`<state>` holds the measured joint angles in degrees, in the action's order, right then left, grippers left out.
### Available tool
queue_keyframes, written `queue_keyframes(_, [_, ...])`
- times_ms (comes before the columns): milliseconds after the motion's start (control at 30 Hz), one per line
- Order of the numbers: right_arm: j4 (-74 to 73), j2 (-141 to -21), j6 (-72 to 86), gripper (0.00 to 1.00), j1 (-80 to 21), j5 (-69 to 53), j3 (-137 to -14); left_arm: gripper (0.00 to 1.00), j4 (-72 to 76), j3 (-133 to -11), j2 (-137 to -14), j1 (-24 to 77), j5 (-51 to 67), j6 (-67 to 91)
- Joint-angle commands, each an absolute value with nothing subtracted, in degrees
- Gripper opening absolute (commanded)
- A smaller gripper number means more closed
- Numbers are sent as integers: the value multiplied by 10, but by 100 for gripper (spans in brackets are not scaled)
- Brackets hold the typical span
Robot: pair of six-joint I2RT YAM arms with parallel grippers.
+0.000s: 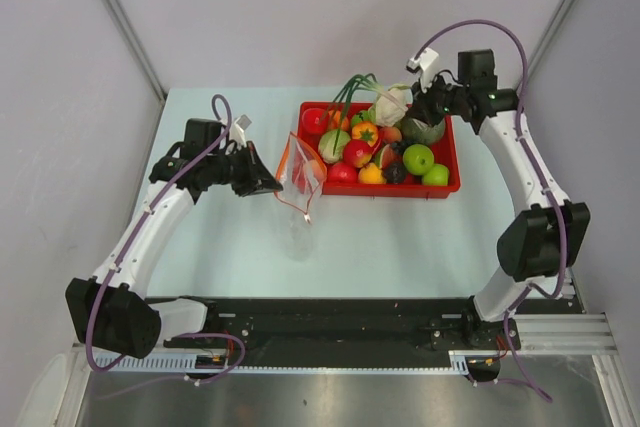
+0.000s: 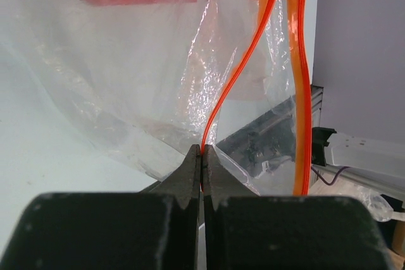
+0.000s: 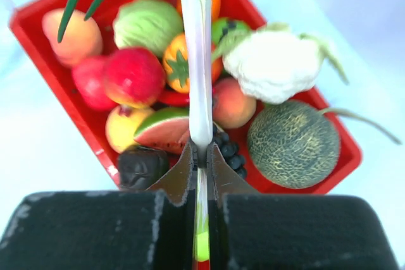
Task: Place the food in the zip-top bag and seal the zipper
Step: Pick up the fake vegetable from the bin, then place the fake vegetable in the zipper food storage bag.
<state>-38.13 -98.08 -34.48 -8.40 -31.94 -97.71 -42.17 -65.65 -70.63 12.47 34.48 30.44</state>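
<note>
My left gripper (image 1: 272,184) (image 2: 204,150) is shut on one orange-red strip of the zipper (image 2: 233,77), holding the clear zip-top bag (image 1: 303,179) (image 2: 126,74) upright just left of the red tray (image 1: 452,163). The bag's mouth gapes, the other strip (image 2: 297,80) hanging apart. My right gripper (image 1: 420,107) (image 3: 201,151) is shut on the white stalk of a toy spring onion (image 3: 197,61), whose green leaves (image 1: 351,90) reach over the tray's far side. Below it lie the other food: cauliflower (image 3: 272,61), melon (image 3: 293,143), green apples (image 1: 418,158), red fruit (image 3: 133,75).
The red tray's wall (image 3: 95,138) runs close under my right fingers. Grey walls close in the table at the back and both sides. A black rail (image 1: 330,322) with the arm bases lines the near edge.
</note>
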Motion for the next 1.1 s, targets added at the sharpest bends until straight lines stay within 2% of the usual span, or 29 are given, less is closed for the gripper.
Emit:
queue_keyframes(0, [-366,-900,-325,0,-102,-310,-990,0,-410,-656,-695,122,310,298])
queue_keyframes(267, [-391,-763,-329,0,-170,-284,-986,0,-404,-652,-702,121,301,301])
queue_keyframes(400, [-400,-713,-332,0,-263,-237,-976,0,-401,-651,-703,121,310,305])
queue_keyframes(633, [-374,-668,-341,0,-368,-149,-923,0,-401,-655,-698,121,328,307])
queue_keyframes(1067, [-244,-646,-383,0,-401,-65,-761,0,-403,-651,-689,121,350,299])
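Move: Back and to the right hand's left lies the open bag mouth, about 12 cm back, 26 cm to its left and roughly 6 cm lower. The peach is some 4 cm back, 21 cm left; the yellow fruit about 6 cm back, 7 cm left, and the melon 7 cm ahead, 6 cm right, all roughly 15 cm below. From the left hand, the bag mouth's middle is about 6 cm right, 2 cm ahead and 2 cm lower. Pulling the spring onion back from the bin, the right hand sweeps some 18 cm towards its base and 10 cm left, rising about 19 cm before coming down 10 cm towards the bag mouth. Its fingertips tilt up roughly 25 degrees and swing a little counter-clockwise, still pinching the white stem; the left hand keeps its pinch on the bag's rim, almost still. ##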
